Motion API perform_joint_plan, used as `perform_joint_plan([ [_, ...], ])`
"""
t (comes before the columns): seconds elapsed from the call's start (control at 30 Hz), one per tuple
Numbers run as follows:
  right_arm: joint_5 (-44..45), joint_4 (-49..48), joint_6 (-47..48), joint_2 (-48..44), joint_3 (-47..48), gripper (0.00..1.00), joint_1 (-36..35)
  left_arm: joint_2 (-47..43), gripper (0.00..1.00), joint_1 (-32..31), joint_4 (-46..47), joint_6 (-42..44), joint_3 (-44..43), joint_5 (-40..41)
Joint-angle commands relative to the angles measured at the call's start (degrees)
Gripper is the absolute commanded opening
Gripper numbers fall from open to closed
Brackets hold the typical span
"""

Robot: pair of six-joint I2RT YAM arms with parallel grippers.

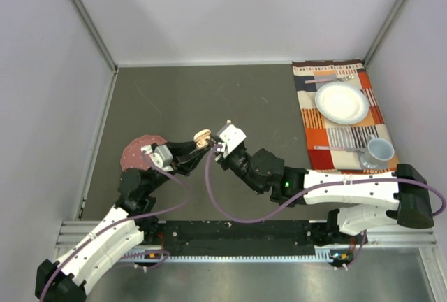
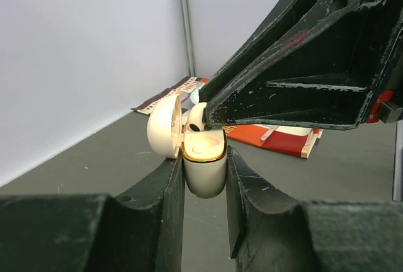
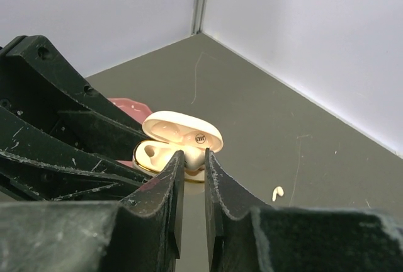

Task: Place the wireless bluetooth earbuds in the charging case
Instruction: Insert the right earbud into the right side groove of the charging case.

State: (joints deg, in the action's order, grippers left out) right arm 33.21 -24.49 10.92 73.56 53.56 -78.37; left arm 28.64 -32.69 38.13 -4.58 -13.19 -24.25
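A pale peach charging case [image 2: 204,174] with a gold rim stands upright with its lid swung open, and my left gripper [image 2: 204,155] is shut on its lower body. In the top view the case [image 1: 202,136] sits between both arms at mid-table. My right gripper [image 3: 193,153] is shut on a peach earbud [image 3: 194,160], holding it right at the mouth of the open case [image 3: 157,152]. From the left wrist view that earbud [image 2: 196,118] shows at the right fingertips, just above the case's wells. A loose white earbud [image 3: 277,192] lies on the table to the right.
A pink dish [image 1: 138,149] lies beside the left arm. At the back right a striped placemat [image 1: 311,120] carries a white plate [image 1: 341,102], a cup [image 1: 380,151] and cutlery. Walls close in the table on three sides.
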Motion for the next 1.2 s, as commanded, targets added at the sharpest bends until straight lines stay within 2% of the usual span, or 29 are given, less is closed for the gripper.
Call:
perform_joint_plan([
  [0.0, -2.28, 1.29, -1.25, 0.88, 2.60, 0.03, -1.08, -0.61, 0.00, -0.27, 3.97, -0.52, -0.70, -0.53],
  [0.37, -0.87, 0.59, -1.78, -0.96, 2.34, 0.35, -1.00, -1.13, 0.00, -0.27, 3.53, -0.43, -0.34, -0.10],
  [0.57, 0.18, -0.47, -2.21, -3.94, 0.67, 0.39, -0.91, -1.49, 0.00, -0.27, 3.00, -0.17, -0.26, 0.43],
  [0.63, 0.80, -0.91, -2.30, -4.74, -0.03, 0.48, -1.00, -1.57, 0.00, -0.27, 3.00, -0.17, -0.17, 0.52],
  [0.77, 5.62, -4.84, -1.95, -7.28, -1.87, 0.50, -0.91, -1.22, 0.00, -0.27, 2.83, -0.17, -0.17, 0.43],
  [0.83, 6.07, -7.32, -1.25, -9.04, -4.07, 0.63, -1.00, -1.22, 0.00, -0.27, 2.74, -0.08, -0.34, 0.43],
  [0.97, 7.48, -6.36, -1.34, -9.84, -3.64, 0.68, -1.00, -1.48, 0.00, -0.27, 2.39, 0.01, -0.43, 0.52],
  [1.0, 7.92, -6.18, -1.42, -9.93, -3.46, 0.76, -0.91, -1.57, 0.00, -0.27, 2.39, -0.08, -0.35, 0.69],
  [1.1, 11.95, -6.45, -2.21, -10.01, -3.46, 0.87, -0.91, -1.84, 0.00, -0.27, 2.39, -0.08, -0.43, 0.70],
  [1.17, 15.46, -6.10, -3.61, -10.10, -2.94, 0.91, -0.39, -2.10, 0.00, -0.27, 2.13, -0.17, -0.61, 0.70],
])
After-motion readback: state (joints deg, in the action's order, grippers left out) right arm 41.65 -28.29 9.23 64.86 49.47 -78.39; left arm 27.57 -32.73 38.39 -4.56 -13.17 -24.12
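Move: The right fingers pinch the earbud at the right groove of the open charging case. The case's middle is roughly 2 cm to this hand's left, level with it fore and aft, and some 2 cm lower. A loose earbud lies on the table about 17 cm ahead, 4 cm right and 25 cm down; the pink plate is some 28 cm left and 4 cm ahead, equally low. The left hand has the case between its fingertips, its middle about 1 cm above the hand point. The right fingers let go of the earbud in the groove, parting while the hand is still in place, then pull away from the case to the right and up, about 6 cm in all, spreading to almost fully open and tilting some 10 degrees with a slight clockwise turn. The left hand stays put and keeps its grip on the case. ##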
